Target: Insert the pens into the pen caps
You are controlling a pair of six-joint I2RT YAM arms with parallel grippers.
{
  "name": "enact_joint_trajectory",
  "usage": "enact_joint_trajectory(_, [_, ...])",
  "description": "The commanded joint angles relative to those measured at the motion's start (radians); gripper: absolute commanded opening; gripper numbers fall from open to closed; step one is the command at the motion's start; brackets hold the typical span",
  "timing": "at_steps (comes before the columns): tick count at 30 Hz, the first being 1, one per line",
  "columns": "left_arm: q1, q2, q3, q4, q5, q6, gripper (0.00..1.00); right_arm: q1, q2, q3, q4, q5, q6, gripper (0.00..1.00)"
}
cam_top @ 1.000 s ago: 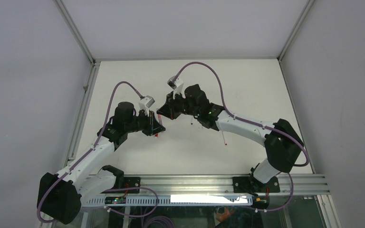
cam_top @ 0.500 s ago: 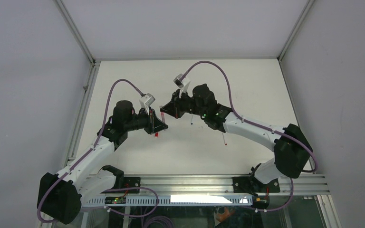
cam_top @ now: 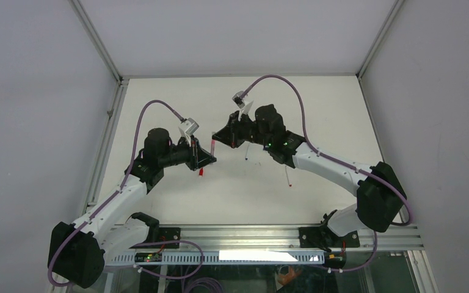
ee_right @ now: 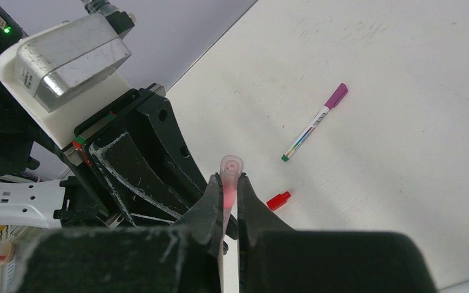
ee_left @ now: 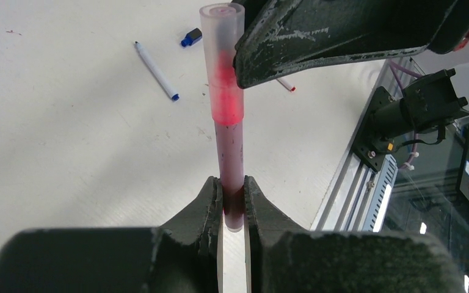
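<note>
My left gripper point(ee_left: 232, 189) is shut on the lower end of a red-pink pen point(ee_left: 229, 152), which it holds above the table. A translucent pale pink pen cap point(ee_left: 221, 36) sits over the pen's upper end, with red showing through it. My right gripper point(ee_right: 231, 183) is shut on that cap point(ee_right: 231, 167); one of its fingers point(ee_left: 317, 36) presses the cap from the right. In the top view the two grippers, left point(cam_top: 204, 157) and right point(cam_top: 221, 137), meet at the table's middle with the pen point(cam_top: 210, 146) between them.
A loose red cap point(ee_right: 278, 199) lies on the table below the grippers. A pen with a magenta cap point(ee_right: 315, 122) lies farther off. A white pen with a blue tip point(ee_left: 156, 70), a blue cap point(ee_left: 190, 37) and a red-tipped pen point(ee_left: 286, 84) lie on the white table.
My right arm has moved a little right and up, and the pen still shows between the two grippers. My left gripper has barely moved.
</note>
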Motion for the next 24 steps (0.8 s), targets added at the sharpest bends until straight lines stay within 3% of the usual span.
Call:
enact_joint_trajectory(1, [0.015, -0.044, 0.074, 0.398, 0.018, 0.036, 0.0, -0.004, 0.063, -0.085, -0.311, -0.062, 0.015, 0.0])
enact_joint_trajectory(2, [0.015, -0.039, 0.075, 0.398, 0.029, 0.035, 0.0, -0.013, 0.059, -0.087, -0.287, -0.067, 0.026, 0.0])
enact_joint_trajectory(6, [0.015, -0.005, 0.069, 0.399, 0.049, 0.026, 0.0, -0.045, 0.034, -0.1, -0.174, -0.081, 0.07, 0.25])
enact_joint_trajectory(9, [0.015, 0.005, 0.056, 0.407, 0.055, 0.021, 0.0, -0.058, 0.014, -0.099, -0.089, -0.101, 0.078, 0.34])
enact_joint_trajectory(20, [0.015, 0.073, 0.037, 0.46, 0.065, 0.004, 0.0, -0.091, -0.043, -0.138, 0.088, -0.165, 0.087, 0.39])
enact_joint_trajectory(24, [0.015, 0.09, 0.03, 0.466, 0.064, 0.004, 0.0, -0.117, -0.113, -0.231, 0.258, -0.156, 0.119, 0.4])
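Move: The left gripper holds the pink pen upright by its lower barrel. The pink cap is already on top, about 3 cm ahead and 7 cm above that hand, and the right fingers still pinch it. The red cap lies on the table about 5 cm ahead, 6 cm left and 16 cm below the left hand. From that same hand, the blue pen lies some 15 cm ahead, 12 cm right and 17 cm down. Open the right fingers so they come free of the pink cap, then draw that gripper down about 5 cm and some 3 cm to the right, clear of the pen. As it lets go, keep the left grip shut on the barrel and raise the pen roughly 5 cm and 4 cm forward, tilting the wrist about 15 degrees. ##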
